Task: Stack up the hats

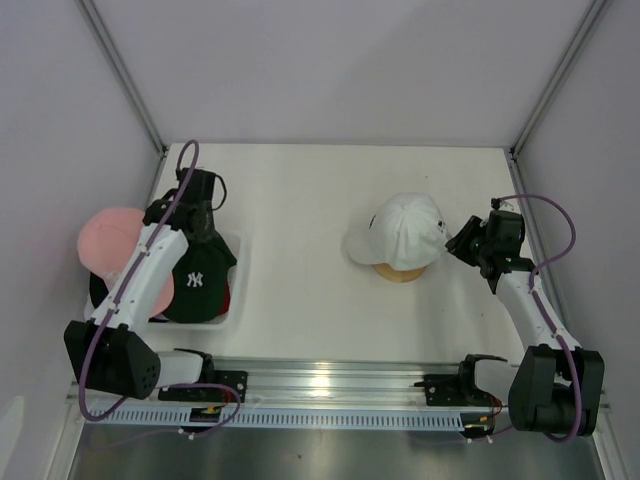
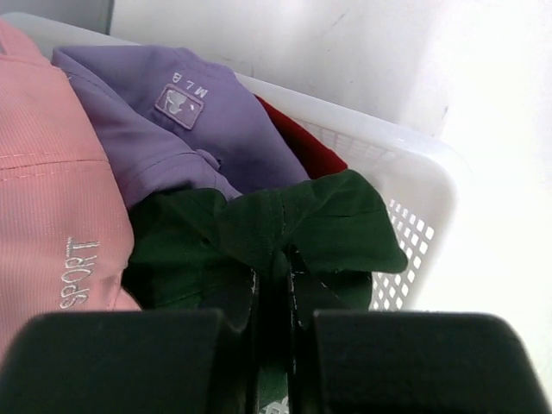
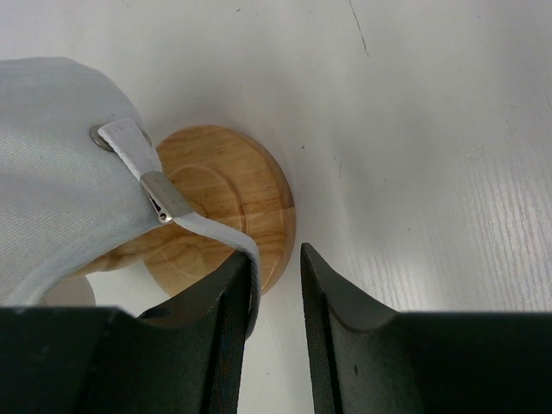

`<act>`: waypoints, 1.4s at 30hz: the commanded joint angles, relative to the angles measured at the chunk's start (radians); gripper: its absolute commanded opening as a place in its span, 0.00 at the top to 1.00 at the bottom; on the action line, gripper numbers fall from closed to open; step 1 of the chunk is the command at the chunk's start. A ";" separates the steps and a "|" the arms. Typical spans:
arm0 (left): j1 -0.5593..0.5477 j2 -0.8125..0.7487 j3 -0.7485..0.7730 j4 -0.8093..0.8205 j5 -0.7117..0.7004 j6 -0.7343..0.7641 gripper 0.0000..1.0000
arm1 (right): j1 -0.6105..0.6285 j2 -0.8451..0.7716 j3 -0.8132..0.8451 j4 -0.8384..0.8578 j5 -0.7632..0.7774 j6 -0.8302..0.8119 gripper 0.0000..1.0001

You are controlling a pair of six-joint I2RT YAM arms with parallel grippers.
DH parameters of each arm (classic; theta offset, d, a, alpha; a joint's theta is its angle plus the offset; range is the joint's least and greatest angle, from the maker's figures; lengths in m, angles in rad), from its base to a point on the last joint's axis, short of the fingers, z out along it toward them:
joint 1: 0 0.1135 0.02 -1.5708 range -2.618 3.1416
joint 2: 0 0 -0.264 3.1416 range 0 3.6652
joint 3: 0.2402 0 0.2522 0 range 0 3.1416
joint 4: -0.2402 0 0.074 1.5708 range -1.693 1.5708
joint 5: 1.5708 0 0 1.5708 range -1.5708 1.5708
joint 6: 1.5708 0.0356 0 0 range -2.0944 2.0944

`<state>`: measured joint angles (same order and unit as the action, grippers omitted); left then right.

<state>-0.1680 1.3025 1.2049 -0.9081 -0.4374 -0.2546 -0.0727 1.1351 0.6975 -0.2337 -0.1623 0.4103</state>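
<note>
Several hats lie in a white mesh basket (image 1: 232, 318) at the left. They are a pink one (image 1: 112, 240), a dark green one with a white NY logo (image 1: 197, 282), a lavender one (image 2: 172, 121) and a red one (image 2: 304, 148). My left gripper (image 2: 274, 280) reaches down into the basket, shut on a fold of the dark green hat (image 2: 285, 220). A white hat (image 1: 405, 228) sits on the round wooden stand (image 1: 400, 273) at centre right. My right gripper (image 3: 274, 252) is at its back edge with the jaws apart. The hat's strap (image 3: 159, 194) hangs against the inner face of the left finger (image 3: 220, 319).
The basket's far wall (image 2: 414, 172) stands just beyond the held fold. Side panels close in the table on the left and right. A metal rail (image 1: 330, 385) runs along the near edge between the arm bases.
</note>
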 commanded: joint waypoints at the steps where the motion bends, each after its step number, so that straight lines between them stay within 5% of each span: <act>1: -0.014 -0.074 0.068 0.011 0.126 0.043 0.99 | -0.007 -0.005 0.011 0.017 0.017 0.001 0.67; 7: -0.109 -0.154 0.327 -0.078 0.325 0.164 0.99 | -0.009 -0.021 0.017 0.023 0.000 0.007 0.67; 13: -0.171 -0.178 0.444 0.044 0.641 0.242 0.99 | -0.010 -0.017 0.016 0.031 -0.020 0.009 0.67; 23: -0.361 0.029 0.570 0.231 0.985 0.518 0.99 | -0.030 -0.104 0.071 0.027 -0.060 0.012 0.48; 27: -0.370 0.130 0.619 0.267 1.234 0.632 0.99 | -0.059 -0.110 0.094 0.030 -0.143 0.038 0.46; 34: -0.384 0.308 0.788 0.207 1.413 0.765 0.99 | -0.093 -0.135 0.158 -0.013 -0.252 0.055 0.23; 42: -0.418 0.316 0.768 0.259 1.609 0.874 0.99 | -0.102 -0.253 0.241 -0.157 -0.191 0.025 0.02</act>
<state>-0.5583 1.6314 1.9377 -0.7044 1.0054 0.5102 -0.1665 0.9424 0.8761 -0.3397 -0.3698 0.4511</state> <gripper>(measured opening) 0.083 0.964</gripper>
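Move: The white hat on its stand lies about 47 cm to the right of my left hand and 3 cm farther out, nearly level; that hand already grips the green hat. The purple hat, in the basket, is roughly 5 cm nearer me and 8 cm below it; the pink hat sits some 18 cm to its left, 4 cm back and 5 cm lower. From my right hand, the white hat's crown is about 10 cm left and 2 cm ahead. Keeping the green hat pinched, I lift my left hand over 20 cm out of the basket, and sweep it some 35 cm right towards the white hat, swinging the wrist clockwise by over 100 degrees until the fingers point right, almost level. My right hand waits at the white hat's strap, then opens wide and rises about 12 cm, coming free of it. ##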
